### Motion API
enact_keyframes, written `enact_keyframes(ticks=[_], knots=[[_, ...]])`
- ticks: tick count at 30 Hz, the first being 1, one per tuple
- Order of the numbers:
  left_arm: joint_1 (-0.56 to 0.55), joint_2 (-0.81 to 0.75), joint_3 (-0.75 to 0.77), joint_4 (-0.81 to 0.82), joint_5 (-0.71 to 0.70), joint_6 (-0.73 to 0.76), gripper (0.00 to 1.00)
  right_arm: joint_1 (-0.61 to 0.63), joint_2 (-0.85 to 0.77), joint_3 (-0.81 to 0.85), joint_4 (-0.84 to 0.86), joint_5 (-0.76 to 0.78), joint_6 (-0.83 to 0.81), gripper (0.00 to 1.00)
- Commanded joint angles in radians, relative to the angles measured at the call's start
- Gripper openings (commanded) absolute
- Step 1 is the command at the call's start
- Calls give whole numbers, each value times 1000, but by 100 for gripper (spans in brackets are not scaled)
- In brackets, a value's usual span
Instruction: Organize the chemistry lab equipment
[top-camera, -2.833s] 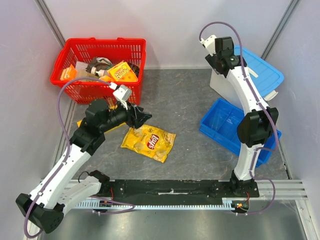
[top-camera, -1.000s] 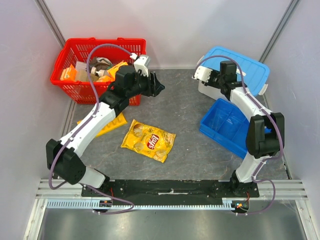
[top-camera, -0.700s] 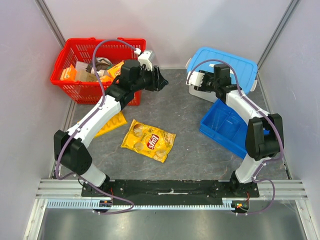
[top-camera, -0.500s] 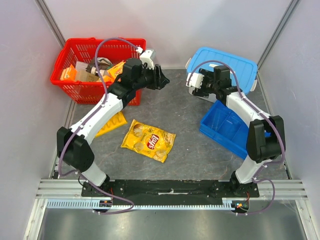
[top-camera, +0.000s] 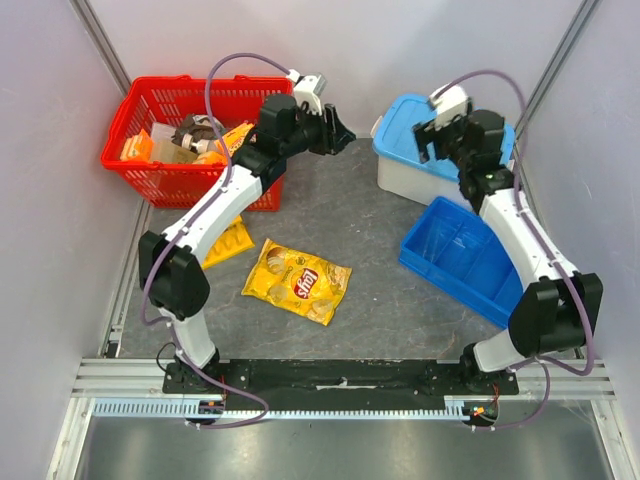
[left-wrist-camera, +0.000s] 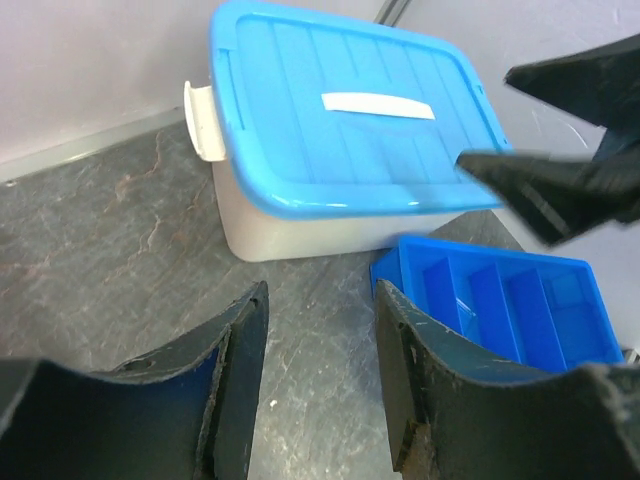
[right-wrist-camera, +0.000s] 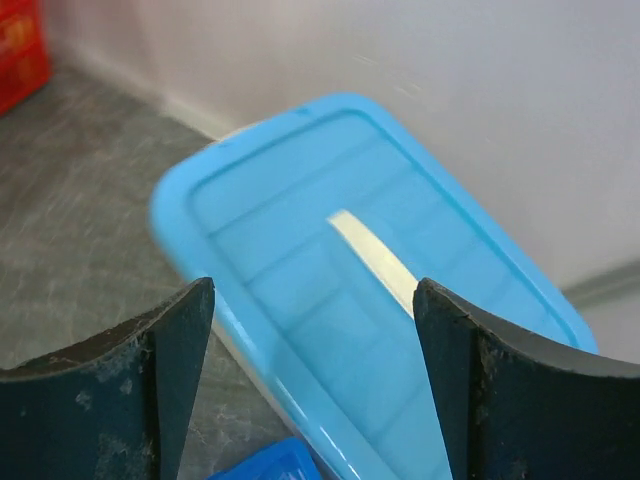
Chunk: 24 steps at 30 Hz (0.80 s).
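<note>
A white box with a light blue lid (top-camera: 404, 128) stands at the back right, its lid shut. My right gripper (top-camera: 428, 138) hovers open over the lid (right-wrist-camera: 368, 285), holding nothing; its fingertips (right-wrist-camera: 172, 360) straddle the lid's white label. My left gripper (top-camera: 343, 134) reaches across the back toward the box (left-wrist-camera: 335, 125), also open and empty, over bare table. Its fingers (left-wrist-camera: 243, 365) frame the floor before the box. A blue divided tray (top-camera: 462, 258) lies in front of the box, also seen as the tray (left-wrist-camera: 505, 300).
A red basket (top-camera: 150, 165) with mixed packets stands back left. A yellow chips bag (top-camera: 297, 280) lies mid-table, and a yellow packet (top-camera: 226, 246) lies under the left arm. Grey walls close the back and both sides.
The right gripper has opened, left the box's left end and risen over the lid. The box now stands further left. The left arm has stretched further right toward the box.
</note>
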Motion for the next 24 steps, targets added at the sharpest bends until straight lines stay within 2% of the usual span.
enact_keyframes(ticks=[1,5,12,15,21,24], knots=[[-16,63,76,84,56,39,53,-108,37,153,-167,251,426,86],[-32,113,107,110,56,72,53,-237,99,223,-296,348,575,85],[-62,213,159,112,33,85,53,-355,240,324,-372,320,566,86],[-65,242,189,101,44,80,53,-401,313,367,-370,157,557,84],[-75,275,228,119,42,88,53,-417,418,430,-406,75,503,84],[-80,313,265,145,31,57,53,-418,458,438,-390,-66,465,83]])
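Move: The blue lid already lies on the white bin. Its right end is about 22 cm to the right of my right hand, 3 cm ahead and 12 cm lower. The blue tray sits roughly 20 cm back and 17 cm to the right of that hand, some 24 cm down. From my left hand, the lid's left end is about 10 cm to the right, 8 cm ahead and 11 cm below; the white bin's middle is 25 cm right, 5 cm ahead and 18 cm below. I sweep my right hand fast to the right above the lid, about 22 cm, turning the wrist some 40 degrees clockwise, then drop it around 12 cm with the fingertips tipping down over the lid's right end, fingers still wide open. Meanwhile my half-open left hand goes right and down towards the lid's left end, easing a little forward. ##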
